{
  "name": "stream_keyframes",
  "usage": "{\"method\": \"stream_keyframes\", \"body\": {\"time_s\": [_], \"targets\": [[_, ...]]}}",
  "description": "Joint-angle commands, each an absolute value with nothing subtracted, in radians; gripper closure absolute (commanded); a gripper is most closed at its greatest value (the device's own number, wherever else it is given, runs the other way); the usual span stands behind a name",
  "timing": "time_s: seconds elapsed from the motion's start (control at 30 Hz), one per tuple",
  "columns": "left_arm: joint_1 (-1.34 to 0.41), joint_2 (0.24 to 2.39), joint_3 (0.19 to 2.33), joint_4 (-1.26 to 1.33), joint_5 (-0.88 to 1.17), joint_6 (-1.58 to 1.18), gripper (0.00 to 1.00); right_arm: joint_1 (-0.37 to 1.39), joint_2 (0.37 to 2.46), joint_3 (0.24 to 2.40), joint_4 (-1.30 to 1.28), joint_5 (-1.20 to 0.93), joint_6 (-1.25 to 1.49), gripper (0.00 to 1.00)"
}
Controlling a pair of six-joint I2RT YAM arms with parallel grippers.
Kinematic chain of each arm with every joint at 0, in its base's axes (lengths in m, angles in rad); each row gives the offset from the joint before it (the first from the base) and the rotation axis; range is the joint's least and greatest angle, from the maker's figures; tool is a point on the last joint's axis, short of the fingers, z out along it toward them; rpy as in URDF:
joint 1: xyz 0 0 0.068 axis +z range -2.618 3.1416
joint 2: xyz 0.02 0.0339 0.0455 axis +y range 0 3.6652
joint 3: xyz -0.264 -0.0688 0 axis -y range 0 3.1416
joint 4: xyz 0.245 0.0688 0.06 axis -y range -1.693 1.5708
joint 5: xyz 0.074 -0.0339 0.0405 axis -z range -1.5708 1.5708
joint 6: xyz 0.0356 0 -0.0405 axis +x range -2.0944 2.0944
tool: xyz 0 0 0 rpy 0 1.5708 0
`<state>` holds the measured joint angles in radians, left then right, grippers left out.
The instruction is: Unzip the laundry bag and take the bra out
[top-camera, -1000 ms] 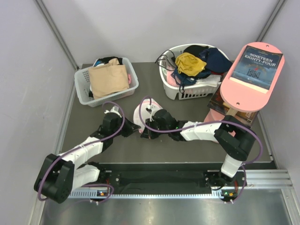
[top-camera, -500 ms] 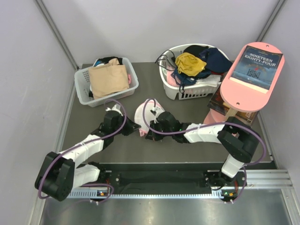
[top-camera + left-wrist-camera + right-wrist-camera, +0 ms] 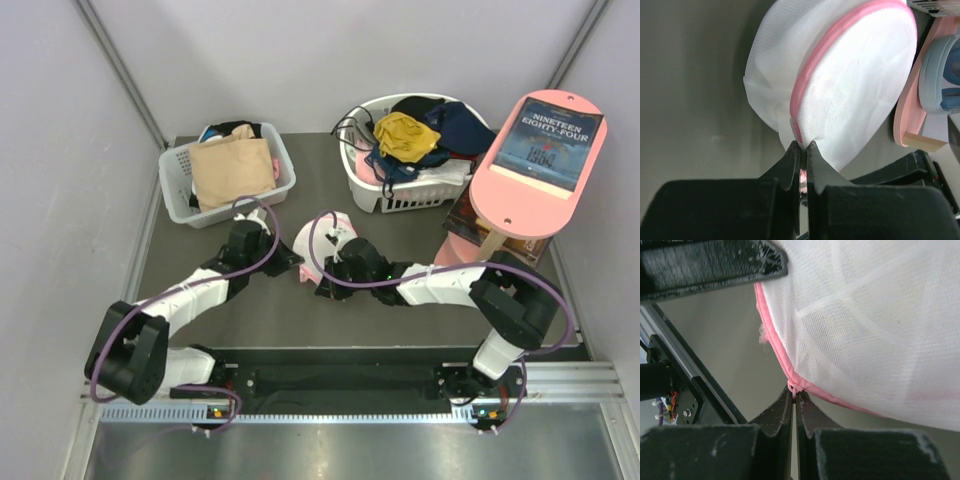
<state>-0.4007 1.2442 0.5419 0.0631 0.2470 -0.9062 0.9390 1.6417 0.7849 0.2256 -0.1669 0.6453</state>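
The laundry bag (image 3: pixel 308 243), a white mesh dome with a pink rim, stands tilted on its edge at the middle of the table between my two grippers. My left gripper (image 3: pixel 803 146) is shut on the bag's (image 3: pixel 840 75) mesh and pink rim at its lower edge. From the other side my right gripper (image 3: pixel 794 390) is shut on the small pink zip pull, on the pink zip band of the bag (image 3: pixel 880 315). In the top view the left gripper (image 3: pixel 296 262) is at the bag's left edge and the right gripper (image 3: pixel 320 286) at its front. The bra is not clearly seen; the mesh shows cloudy white with a faint pink patch.
A white slotted basket (image 3: pixel 178 196) with a beige garment stands at the back left. A round white basket (image 3: pixel 400 198) heaped with yellow and dark clothes stands at the back right. A pink board (image 3: pixel 520 205) holding a book leans at the right.
Both wrists have shifted a little with the bag held between them. The left wrist swung away from me. The right wrist moved to the right. Both grips are unchanged.
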Motion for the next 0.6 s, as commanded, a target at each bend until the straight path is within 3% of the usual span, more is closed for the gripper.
{"method": "stream_keyframes", "body": {"time_s": [0.0,0.07,0.1,0.23,0.37,0.57], "targets": [[-0.387,1.302,0.641,0.081,0.219,-0.832,1.00,0.936,1.603,0.791,0.215,-0.178,0.620,1.00],[-0.385,1.310,0.663,0.066,0.221,-0.825,0.99,0.934,1.611,0.799,0.224,-0.192,0.624,1.00],[-0.385,1.309,0.666,0.057,0.219,-0.822,0.83,0.936,1.614,0.802,0.227,-0.196,0.629,1.00],[-0.385,1.275,0.666,-0.030,0.189,-0.813,0.40,0.937,1.640,0.828,0.242,-0.206,0.637,1.00],[-0.387,1.207,0.629,-0.141,0.129,-0.811,0.30,0.943,1.674,0.879,0.245,-0.219,0.643,1.00],[-0.387,1.072,0.580,-0.270,0.089,-0.818,0.30,0.965,1.732,0.949,0.250,-0.241,0.644,1.00]]}}
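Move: The left fingers are shut on the laundry bag's pink rim. The bag's middle lies some 6 cm to their right and 4 cm ahead, slightly below. Its pink tab is about 3 cm back and 1 cm right. The right hand's pinch on the rim is roughly 6 cm back and 5 cm right of the left hand, also a little lower. From the right hand, the bag's middle is about 10 cm straight ahead and roughly level. Forward first: the left hand, still closed on the pink rim, goes about 2 cm, then its fingers open wide and let go as it swings left some 3 cm and back over 2 cm, its left side rolling up slightly. The right hand keeps its pinch, first nearly still, then shifts about 2 cm left and 1 cm up, carrying its part of the rim. ##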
